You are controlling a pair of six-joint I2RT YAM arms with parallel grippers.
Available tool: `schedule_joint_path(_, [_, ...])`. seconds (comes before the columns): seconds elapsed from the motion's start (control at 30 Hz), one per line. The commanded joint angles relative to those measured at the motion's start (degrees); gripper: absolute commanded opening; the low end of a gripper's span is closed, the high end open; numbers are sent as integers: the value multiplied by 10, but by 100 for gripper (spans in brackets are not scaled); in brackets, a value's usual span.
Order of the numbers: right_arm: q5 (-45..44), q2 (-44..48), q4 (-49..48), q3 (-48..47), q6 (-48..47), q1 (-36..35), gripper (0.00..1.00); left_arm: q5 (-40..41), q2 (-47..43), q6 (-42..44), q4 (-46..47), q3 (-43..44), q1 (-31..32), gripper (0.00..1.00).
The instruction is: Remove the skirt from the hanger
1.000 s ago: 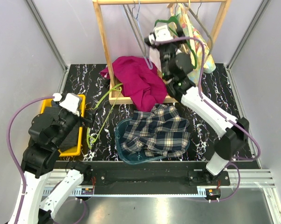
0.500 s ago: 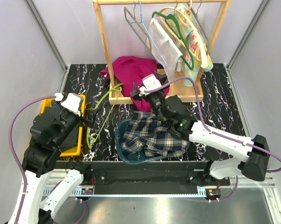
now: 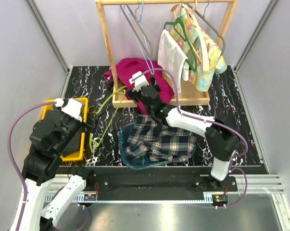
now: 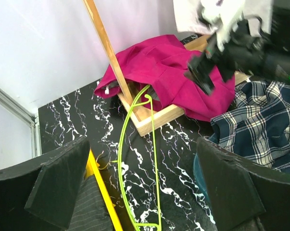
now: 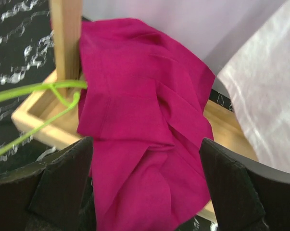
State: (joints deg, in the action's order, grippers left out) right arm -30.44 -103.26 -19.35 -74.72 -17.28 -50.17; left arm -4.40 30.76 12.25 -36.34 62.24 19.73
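Note:
A magenta garment [image 3: 157,72] [image 4: 169,62] [image 5: 145,110] lies crumpled over the wooden rack's base, on no hanger. A lime green hanger [image 3: 104,120] [image 4: 152,159] [image 5: 34,96] lies on the table, one end at the rack post beside that garment. A white garment [image 3: 172,57] [image 5: 265,96] hangs on a dark green hanger [image 3: 183,33] on the rail. Which of the two is the skirt I cannot tell. My right gripper [image 3: 141,95] [image 5: 147,192] hovers open just in front of the magenta cloth, holding nothing. My left gripper [image 3: 89,122] [image 4: 145,192] is open and empty above the lime hanger.
The wooden rack [image 3: 106,48] also carries a floral garment [image 3: 205,53] and bare grey hangers [image 3: 140,29]. A plaid shirt [image 3: 159,137] [image 4: 265,120] lies in a teal tub [image 3: 130,161] at the front. A yellow tray [image 3: 82,154] with dark striped cloth sits by my left arm.
My right arm has swung down from the hanging clothes at the rail to the magenta garment on the rack base, its jaws opening wider. The hanging clothes have swung. The left arm stays put.

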Motion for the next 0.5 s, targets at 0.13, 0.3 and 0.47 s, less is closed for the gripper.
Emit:
schedule_joint_path(0.13, [-9,-59,-76,-46,115,17,100,6,-7,7,23,-5,-3,99])
schedule_joint_path(0.3, [-24,-95,-53,-39,196,32,100,6,-7,8,21,-2,-3,99])
schedule_joint_path(0.47, [-40,-110,-48,-20,242,46,100,6,-6,8,19,-4,-3,99])
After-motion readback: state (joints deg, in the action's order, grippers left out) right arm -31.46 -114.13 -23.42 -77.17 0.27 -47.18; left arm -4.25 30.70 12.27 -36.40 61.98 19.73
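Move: The skirt lies crumpled over the rack's base, its middle about 6 cm ahead of my right hand, 1 cm left and some 13 cm below. From that hand the yellow-green hanger's middle is about 14 cm back, 18 cm left and 18 cm below; the plaid garment in the bin is 22 cm back, 10 cm right, 17 cm below. From my left hand, the skirt is roughly 24 cm ahead, 18 cm right and 26 cm below. With its fingers wide open and empty, I ease my right hand forward over the fallen skirt first, then drop about 7 cm towards it, ending some 3 cm farther out. On the way I roll the hand's left side up by around 15 degrees, tip the fingers slightly down and turn them a little clockwise. ##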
